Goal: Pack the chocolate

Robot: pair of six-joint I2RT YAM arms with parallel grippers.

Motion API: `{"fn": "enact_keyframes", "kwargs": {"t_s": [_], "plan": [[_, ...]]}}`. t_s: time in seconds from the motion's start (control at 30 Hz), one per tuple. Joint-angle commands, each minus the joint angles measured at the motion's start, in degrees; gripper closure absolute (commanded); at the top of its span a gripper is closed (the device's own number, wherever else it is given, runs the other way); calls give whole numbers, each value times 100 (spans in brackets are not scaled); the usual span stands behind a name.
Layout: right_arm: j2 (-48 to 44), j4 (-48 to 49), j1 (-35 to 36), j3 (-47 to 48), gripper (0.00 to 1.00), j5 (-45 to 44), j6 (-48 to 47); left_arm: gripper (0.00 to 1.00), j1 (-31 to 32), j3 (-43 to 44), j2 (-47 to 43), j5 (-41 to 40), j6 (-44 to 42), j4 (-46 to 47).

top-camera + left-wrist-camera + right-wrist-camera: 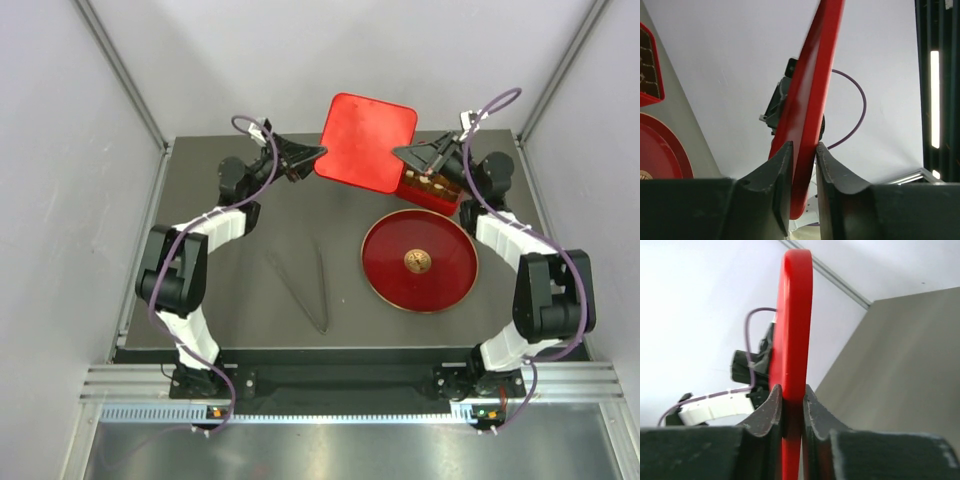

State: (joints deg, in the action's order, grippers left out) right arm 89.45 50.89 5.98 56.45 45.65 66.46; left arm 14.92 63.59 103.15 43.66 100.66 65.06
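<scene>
A flat red lid [365, 140] hangs tilted over the back of the table, held between both arms. My left gripper [318, 155] is opening at its left edge, and in the left wrist view the lid [815, 75] runs up from between the fingers of that gripper [804, 147]. My right gripper [400, 153] is shut on the lid's right edge, where the lid [795, 315] is pinched at my right gripper [792, 390]. Under the lid's right side stands a red box [440, 200], half covered. Tan and brown chocolate [432, 183] shows inside it.
A round red plate [385, 265] with a gold emblem [418, 262] lies in front of the box. Thin grey tongs [305, 285] lie on the dark mat near the middle. Grey walls and frame posts close in the back and sides.
</scene>
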Motion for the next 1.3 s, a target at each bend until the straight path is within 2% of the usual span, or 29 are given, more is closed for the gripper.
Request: {"fn": "enact_keyframes", "kwargs": {"t_s": [0.0,0.1,0.23,0.33,0.4,0.47,0.5,0.6,0.73,0.87,1.07,1.27], "plan": [[72,1660,-280,42,99,313,385,71,29,-57,135,-68,-310,-230],[213,1696,-509,121,100,322,526,60,29,-128,223,-86,-372,-239],[406,1705,-870,217,100,322,579,53,29,-137,284,-16,-591,-458],[582,1556,-1107,314,100,243,535,51,20,-119,232,29,-916,-913],[687,1101,-1239,428,100,164,308,50,20,-102,170,64,-1258,-1213],[845,486,-1327,638,100,6,18,50,20,-75,56,81,-1705,-1845],[968,-117,-1345,727,100,-108,-332,50,20,-75,-49,73,-1873,-2230],[1197,-833,-1415,1122,100,-179,-791,50,20,-75,-260,11,-2594,-2935],[1724,-1028,-1573,1403,100,-170,-687,49,20,56,-673,-305,-3795,-4470],[2129,-1072,-1731,1571,100,-161,-634,49,20,311,-832,-542,-4405,-5229],[2586,-1361,-1872,1694,100,-161,-695,49,29,321,-946,-613,-4547,-5416],[2815,-1249,-2012,1598,100,-135,-643,49,29,180,-1025,-639,-4626,-5451]]}}
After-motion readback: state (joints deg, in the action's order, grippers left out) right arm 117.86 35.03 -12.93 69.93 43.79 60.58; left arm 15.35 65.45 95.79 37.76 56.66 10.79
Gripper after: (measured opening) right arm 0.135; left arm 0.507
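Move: The red lid is pinched between my two hands. The open chocolate box it is going to sits about 16 cm ahead of my right hand, 13 cm to its right and some 29 cm below; the red plate is about 9 cm back and 9 cm to the right of that hand, at table height. From my left hand, the box is about 16 cm ahead, 28 cm to the right and 30 cm down. I let the lid go with my left hand, opening the fingers wider and sinking about 12 cm while the hand rolls. My right hand keeps its pinch on the lid's edge and carries it right, then also forward and down over the box, ending about 18 cm lower, with the fingers tipped some 25 degrees further down and swung clockwise. ##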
